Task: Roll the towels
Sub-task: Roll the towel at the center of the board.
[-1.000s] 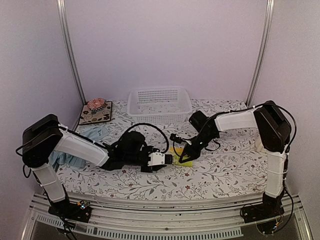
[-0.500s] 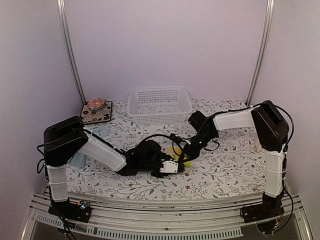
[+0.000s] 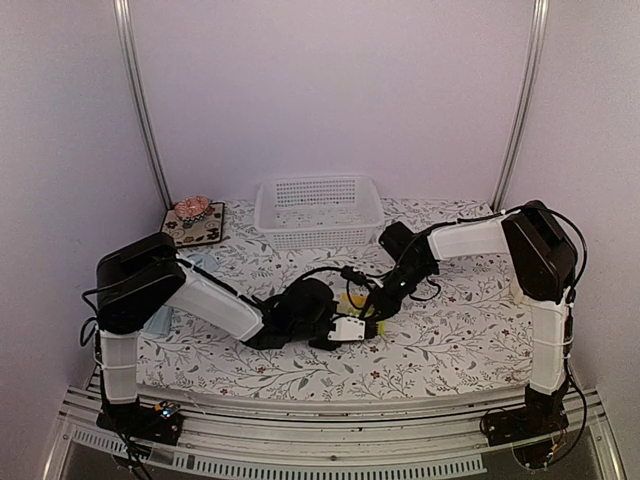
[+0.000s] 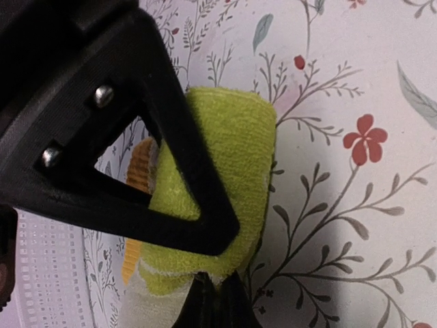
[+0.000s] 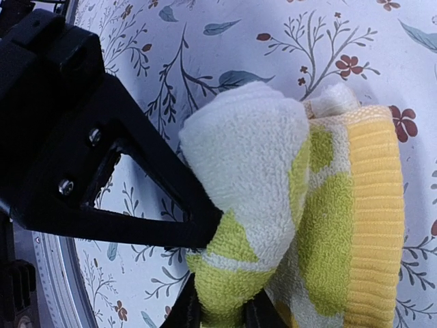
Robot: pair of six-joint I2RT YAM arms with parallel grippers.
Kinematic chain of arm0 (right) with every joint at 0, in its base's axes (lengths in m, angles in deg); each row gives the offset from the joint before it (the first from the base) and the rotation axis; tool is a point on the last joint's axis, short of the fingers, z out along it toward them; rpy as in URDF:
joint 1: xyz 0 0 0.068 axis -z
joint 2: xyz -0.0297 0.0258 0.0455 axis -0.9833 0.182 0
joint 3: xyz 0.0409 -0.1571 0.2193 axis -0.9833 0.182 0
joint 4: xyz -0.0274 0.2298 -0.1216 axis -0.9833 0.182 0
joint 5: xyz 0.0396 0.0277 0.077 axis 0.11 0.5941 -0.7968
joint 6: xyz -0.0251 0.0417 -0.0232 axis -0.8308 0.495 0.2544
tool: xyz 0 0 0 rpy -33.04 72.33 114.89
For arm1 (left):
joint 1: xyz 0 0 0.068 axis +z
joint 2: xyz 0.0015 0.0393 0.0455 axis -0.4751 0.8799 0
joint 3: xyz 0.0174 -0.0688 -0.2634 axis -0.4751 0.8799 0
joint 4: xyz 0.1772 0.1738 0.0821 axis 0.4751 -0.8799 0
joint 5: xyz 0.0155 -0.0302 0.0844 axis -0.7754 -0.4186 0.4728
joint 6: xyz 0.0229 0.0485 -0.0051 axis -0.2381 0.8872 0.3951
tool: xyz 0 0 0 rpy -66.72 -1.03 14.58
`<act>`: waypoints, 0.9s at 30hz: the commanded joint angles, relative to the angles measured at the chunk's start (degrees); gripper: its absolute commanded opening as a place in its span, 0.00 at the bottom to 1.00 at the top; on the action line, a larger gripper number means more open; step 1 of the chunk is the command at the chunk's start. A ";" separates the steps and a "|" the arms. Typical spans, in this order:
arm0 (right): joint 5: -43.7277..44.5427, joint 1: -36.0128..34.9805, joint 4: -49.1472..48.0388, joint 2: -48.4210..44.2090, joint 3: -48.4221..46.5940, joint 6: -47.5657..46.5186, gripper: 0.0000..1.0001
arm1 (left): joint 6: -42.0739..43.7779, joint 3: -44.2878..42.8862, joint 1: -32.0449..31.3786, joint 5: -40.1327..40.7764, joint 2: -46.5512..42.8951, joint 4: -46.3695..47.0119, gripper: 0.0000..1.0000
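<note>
The yellow-green towel [image 4: 229,147] lies bunched into a loose roll on the flowered tablecloth at mid-table [image 3: 352,303]. Its pale underside and yellow hem [image 5: 372,205] show in the right wrist view. My left gripper [image 4: 215,270] is shut on the roll's lower edge, one black finger [image 4: 184,164] lying across the cloth. From the other side, my right gripper [image 5: 222,277] is shut on a fold of the same towel [image 5: 252,164]. Both grippers meet there, left [image 3: 362,326] and right [image 3: 373,312]. The light blue towel [image 3: 158,320] lies crumpled at the left, mostly behind my left arm.
A white perforated basket [image 3: 320,210] stands at the back centre. A dark floral mat [image 3: 192,228] with a pink object on it sits at the back left. Metal posts and walls close in both sides.
My left arm swung right to the yellow-green towel and its jaws closed on the towel's edge. The right gripper stayed on the towel.
</note>
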 commanded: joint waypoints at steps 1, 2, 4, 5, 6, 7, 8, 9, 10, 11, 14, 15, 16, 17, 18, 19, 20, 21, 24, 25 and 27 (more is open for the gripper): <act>-0.21 -0.46 4.02 0.59 1.37 -0.93 0.26 | -2.93 -2.76 0.98 -1.72 3.03 -12.10 0.00; -0.08 -0.18 3.70 -0.28 1.66 -0.92 0.29 | -3.71 -3.55 1.27 -3.21 2.97 -14.09 0.00; 0.35 0.64 2.64 -2.20 2.62 -0.85 0.35 | -4.99 -5.09 1.85 -5.33 2.94 -17.82 0.00; 0.53 1.05 2.16 -3.29 3.00 -0.71 0.37 | -5.61 -5.79 2.26 -6.52 2.90 -19.88 0.00; 0.49 1.51 1.92 -4.19 3.36 -0.54 0.40 | -6.18 -6.55 2.73 -7.67 2.93 -21.56 0.00; 0.54 1.83 1.49 -5.21 3.80 -0.42 0.43 | -6.65 -7.47 2.98 -8.84 3.06 -23.63 0.00; 0.75 2.09 1.13 -6.18 4.19 -0.40 0.46 | -7.16 -8.48 3.31 -9.82 3.29 -25.72 0.00; 1.00 2.30 0.72 -7.21 4.68 -0.32 0.48 | -7.71 -9.77 3.68 -10.74 3.68 -27.97 0.00; 1.45 2.43 0.32 -8.16 5.21 -0.31 0.50 | -8.23 -11.10 4.07 -11.90 4.11 -30.52 0.00; 2.04 2.52 -0.17 -9.22 5.74 -0.37 0.52 | -8.79 -12.52 4.55 -13.04 4.55 -32.74 0.00; 4.78 2.71 -2.64 -11.87 8.00 -0.24 0.60 | -9.92 -16.33 5.38 -15.23 5.74 -38.40 0.00; 5.63 2.87 -3.63 -12.84 8.88 -0.09 0.63 | -10.13 -17.72 5.63 -15.84 6.01 -40.07 0.00; 6.49 2.96 -4.34 -13.69 9.37 -0.05 0.66 | -10.27 -18.98 5.81 -16.62 6.40 -41.59 0.00; 7.24 3.10 -5.25 -14.72 10.57 0.00 0.68 | -10.53 -20.22 6.01 -17.30 6.85 -43.27 0.00; 7.86 3.22 -6.01 -15.55 11.41 0.11 0.68 | -10.90 -21.34 6.22 -17.88 7.41 -44.83 0.00; 8.56 3.39 -6.67 -16.26 12.06 0.25 0.69 | -11.30 -22.50 6.39 -18.48 7.99 -46.67 0.00; 9.33 3.54 -7.33 -17.02 12.60 0.25 0.69 | -11.61 -23.54 6.68 -19.13 8.60 -47.92 0.00; 10.70 3.65 -8.22 -17.86 13.26 0.23 0.70 | -11.99 -24.83 6.93 -19.83 9.22 -49.41 0.00; 14.40 4.00 -11.17 -20.94 16.18 0.49 0.72 | -13.99 -29.26 7.72 -22.22 11.35 -54.35 0.00; 15.44 4.03 -12.10 -22.14 17.19 0.34 0.72 | -15.01 -30.81 8.03 -23.63 12.02 -56.02 0.00; 16.20 4.20 -13.85 -24.52 19.29 -0.03 0.73 | -16.77 -33.65 8.53 -25.13 13.33 -58.43 0.00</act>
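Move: The towel's roll lies in both hands' fingers, its middle about 1 cm ahead and 1 cm right of the left hand. From the right hand that middle is some 3 cm to the left and 1 cm ahead. The towel's loose orange edge lies about 5 cm ahead and 1 cm right of the left hand; the white basket stands some 25 cm ahead and 9 cm left of it, near its height. Right fingers open off the roll and withdraw rightward and up; left keeps its pinch, tipping down about 30 degrees. ##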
